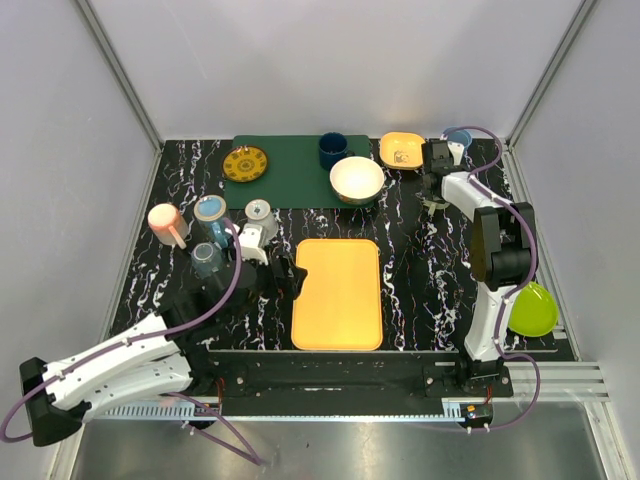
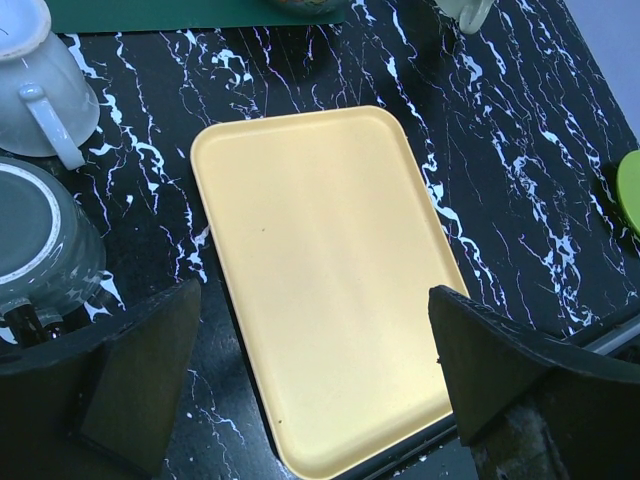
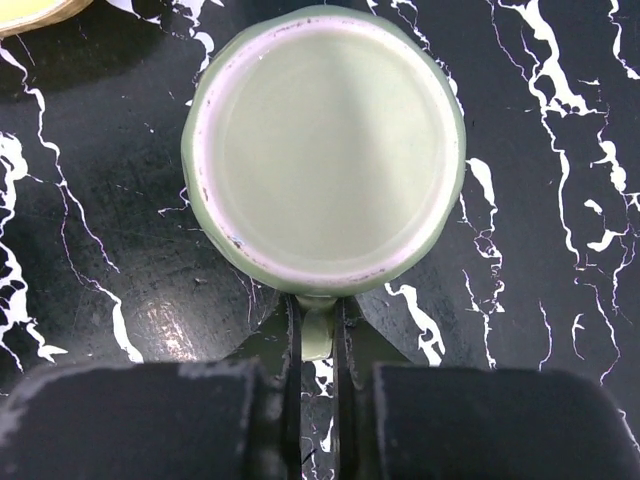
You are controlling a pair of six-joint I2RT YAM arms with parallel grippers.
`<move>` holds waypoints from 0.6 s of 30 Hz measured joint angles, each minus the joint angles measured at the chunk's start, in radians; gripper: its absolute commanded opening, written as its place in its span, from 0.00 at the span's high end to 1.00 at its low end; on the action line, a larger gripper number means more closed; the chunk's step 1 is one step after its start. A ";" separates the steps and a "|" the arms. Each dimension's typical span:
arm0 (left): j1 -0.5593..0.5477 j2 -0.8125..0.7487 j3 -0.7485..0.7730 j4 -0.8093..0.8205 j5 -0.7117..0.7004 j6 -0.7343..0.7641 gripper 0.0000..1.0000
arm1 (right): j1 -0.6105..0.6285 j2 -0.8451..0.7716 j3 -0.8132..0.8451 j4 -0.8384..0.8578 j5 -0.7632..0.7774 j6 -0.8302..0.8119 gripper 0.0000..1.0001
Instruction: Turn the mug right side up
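A pale green mug (image 3: 325, 150) stands upside down on the black marbled table, its flat base facing up in the right wrist view. My right gripper (image 3: 318, 322) is shut on the mug's handle (image 3: 318, 338), which sits pinched between the two fingers. In the top view this gripper (image 1: 435, 203) is at the back right of the table and covers most of the mug. My left gripper (image 2: 315, 340) hangs open over the left edge of the yellow tray (image 2: 330, 270), holding nothing.
The yellow tray (image 1: 337, 292) lies mid-table. A green mat (image 1: 290, 178) at the back carries a yellow plate (image 1: 245, 163), a dark blue mug (image 1: 332, 150) and a white bowl (image 1: 357, 179). Several cups (image 1: 210, 235) crowd the left. A lime bowl (image 1: 533, 310) sits far right.
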 measured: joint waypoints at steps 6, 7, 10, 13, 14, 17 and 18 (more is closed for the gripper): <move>0.000 0.014 0.000 0.005 0.002 -0.005 0.01 | -0.002 -0.026 -0.042 0.026 -0.010 0.014 1.00; 0.001 0.016 0.000 0.010 0.002 -0.008 0.01 | -0.002 -0.039 -0.058 0.027 -0.017 0.017 1.00; 0.001 0.026 0.000 0.027 0.002 -0.018 0.01 | -0.002 -0.095 -0.117 0.022 -0.034 0.040 1.00; 0.001 0.037 0.000 0.048 0.001 -0.031 0.01 | -0.002 -0.169 -0.188 0.016 -0.065 0.068 1.00; 0.001 0.043 0.000 0.056 0.001 -0.036 0.01 | -0.002 -0.204 -0.217 0.010 -0.078 0.079 1.00; 0.002 0.064 0.000 0.088 0.002 -0.052 0.01 | -0.002 -0.322 -0.290 -0.013 -0.113 0.112 1.00; 0.003 0.076 0.000 0.103 0.005 -0.058 0.01 | -0.002 -0.373 -0.309 -0.024 -0.129 0.124 1.00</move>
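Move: At the far right of the counter, the right hand already has the upside-down green mug by its handle, the mug's middle about 5 cm ahead, 2 cm right and roughly level. The blue cup stands some 16 cm ahead and 7 cm right; the yellow dish is about 17 cm ahead, 7 cm left, and the cream bowl about 8 cm ahead, 20 cm left. From the left hand the mug lies roughly 33 cm ahead, 38 cm right and 14 cm lower. Drawing back towards the base by about 8 cm, the right hand keeps its pinch on the mug's handle, first nearly level, then climbing some 4 cm as it speeds up, away from the blue cup and yellow dish. The wrist rolls about 10 degrees, its left side rising. The open left hand eases 2 cm to its right. ##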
